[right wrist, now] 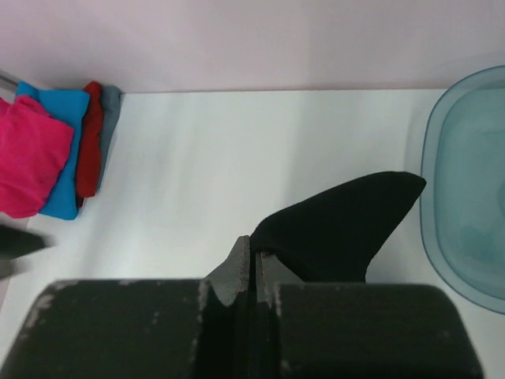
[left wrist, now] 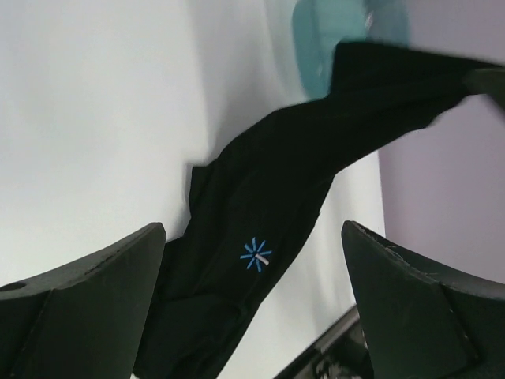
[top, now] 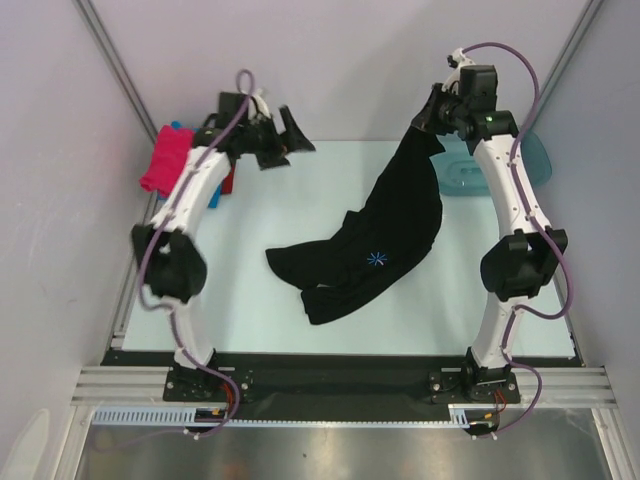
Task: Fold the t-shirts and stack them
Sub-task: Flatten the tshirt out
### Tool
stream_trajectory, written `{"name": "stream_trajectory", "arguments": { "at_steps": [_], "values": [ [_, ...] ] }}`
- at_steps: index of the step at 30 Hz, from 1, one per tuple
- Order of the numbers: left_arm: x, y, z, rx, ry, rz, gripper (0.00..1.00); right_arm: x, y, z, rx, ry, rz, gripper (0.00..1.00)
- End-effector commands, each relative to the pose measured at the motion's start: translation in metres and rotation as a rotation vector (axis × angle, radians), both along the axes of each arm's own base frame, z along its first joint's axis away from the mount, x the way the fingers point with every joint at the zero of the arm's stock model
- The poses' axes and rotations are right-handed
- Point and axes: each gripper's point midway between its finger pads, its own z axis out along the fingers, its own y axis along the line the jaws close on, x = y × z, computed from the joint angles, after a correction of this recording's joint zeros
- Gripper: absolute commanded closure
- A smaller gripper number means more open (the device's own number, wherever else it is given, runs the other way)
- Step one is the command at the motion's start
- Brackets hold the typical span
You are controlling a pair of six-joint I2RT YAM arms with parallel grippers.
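The black t-shirt (top: 385, 235) with a small blue starburst print (top: 377, 260) hangs from my right gripper (top: 428, 118) at the back right. Its lower part lies crumpled mid-table. In the right wrist view the jaws of the right gripper (right wrist: 254, 254) are pressed together on a corner of the black cloth (right wrist: 339, 225). My left gripper (top: 285, 143) hovers at the back left, open and empty, well apart from the shirt. In the left wrist view the black shirt (left wrist: 300, 181) shows between the spread fingers (left wrist: 95, 276). Folded magenta (top: 165, 160), blue (right wrist: 67, 126) and red (right wrist: 91, 142) shirts are stacked at the far left.
A translucent teal plastic basin (top: 525, 160) stands at the back right, behind the right arm, and its rim (right wrist: 430, 189) shows beside the held cloth. Walls close off the back and both sides. The table's near edge (top: 340, 355) runs just beyond the arm bases.
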Motion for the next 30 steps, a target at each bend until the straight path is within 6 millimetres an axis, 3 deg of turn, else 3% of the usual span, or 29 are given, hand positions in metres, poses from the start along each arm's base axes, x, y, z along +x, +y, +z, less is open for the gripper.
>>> {"name": "stream_trajectory", "arguments": {
  "at_steps": [1,3,6,9,14,20,27,30],
  "values": [
    [-0.007,-0.049,-0.078,-0.076,0.227,-0.286,0.00,-0.013,0.001,0.034,-0.017,-0.074,-0.001,1.00],
    [-0.009,-0.063,-0.094,-0.118,0.273,-0.370,0.00,-0.013,-0.006,0.033,-0.025,-0.069,-0.019,1.00],
    [-0.005,-0.060,-0.120,0.007,0.277,-0.364,0.00,-0.016,-0.012,0.036,-0.046,-0.077,-0.043,1.00],
    [-0.017,-0.067,-0.139,-0.035,0.333,-0.384,0.00,-0.017,-0.014,0.035,-0.053,-0.075,-0.053,1.00],
    [-0.022,-0.080,-0.146,-0.037,0.303,-0.410,0.00,-0.015,-0.012,0.031,-0.038,-0.064,-0.050,1.00],
    [-0.011,-0.093,-0.174,-0.007,0.302,-0.387,0.00,-0.013,-0.010,0.026,-0.026,-0.051,-0.044,1.00],
    [0.024,-0.095,-0.207,0.159,0.226,-0.294,0.00,-0.014,-0.013,0.022,-0.021,-0.040,-0.047,1.00],
    [0.029,-0.098,-0.220,0.175,0.233,-0.277,0.00,-0.016,-0.015,0.020,-0.020,-0.033,-0.049,1.00]
  ]
}}
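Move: My left hand hangs open and empty. The small raised corner on the black t-shirt's left edge lies about 15 cm to its right, 3 cm ahead and 29 cm below. The blue star print sits some 22 cm to the right and 9 cm back, and the shirt's left tip about 5 cm to the left and 8 cm back. From my right hand, still pinching the shirt's lifted far end, that raised corner lies roughly 20 cm left, 3 cm back and 31 cm below. I plunge my left hand towards the raised corner on the shirt's left edge, quickly dropping some 20 cm, lifting a few centimetres, then sinking again while drifting about 10 cm right. The wrist tips the fingers down and swings them clockwise, roughly 20 degrees each; they stay wide open, short of the cloth. My right hand keeps its pinch, easing a centimetre or so down and right. ##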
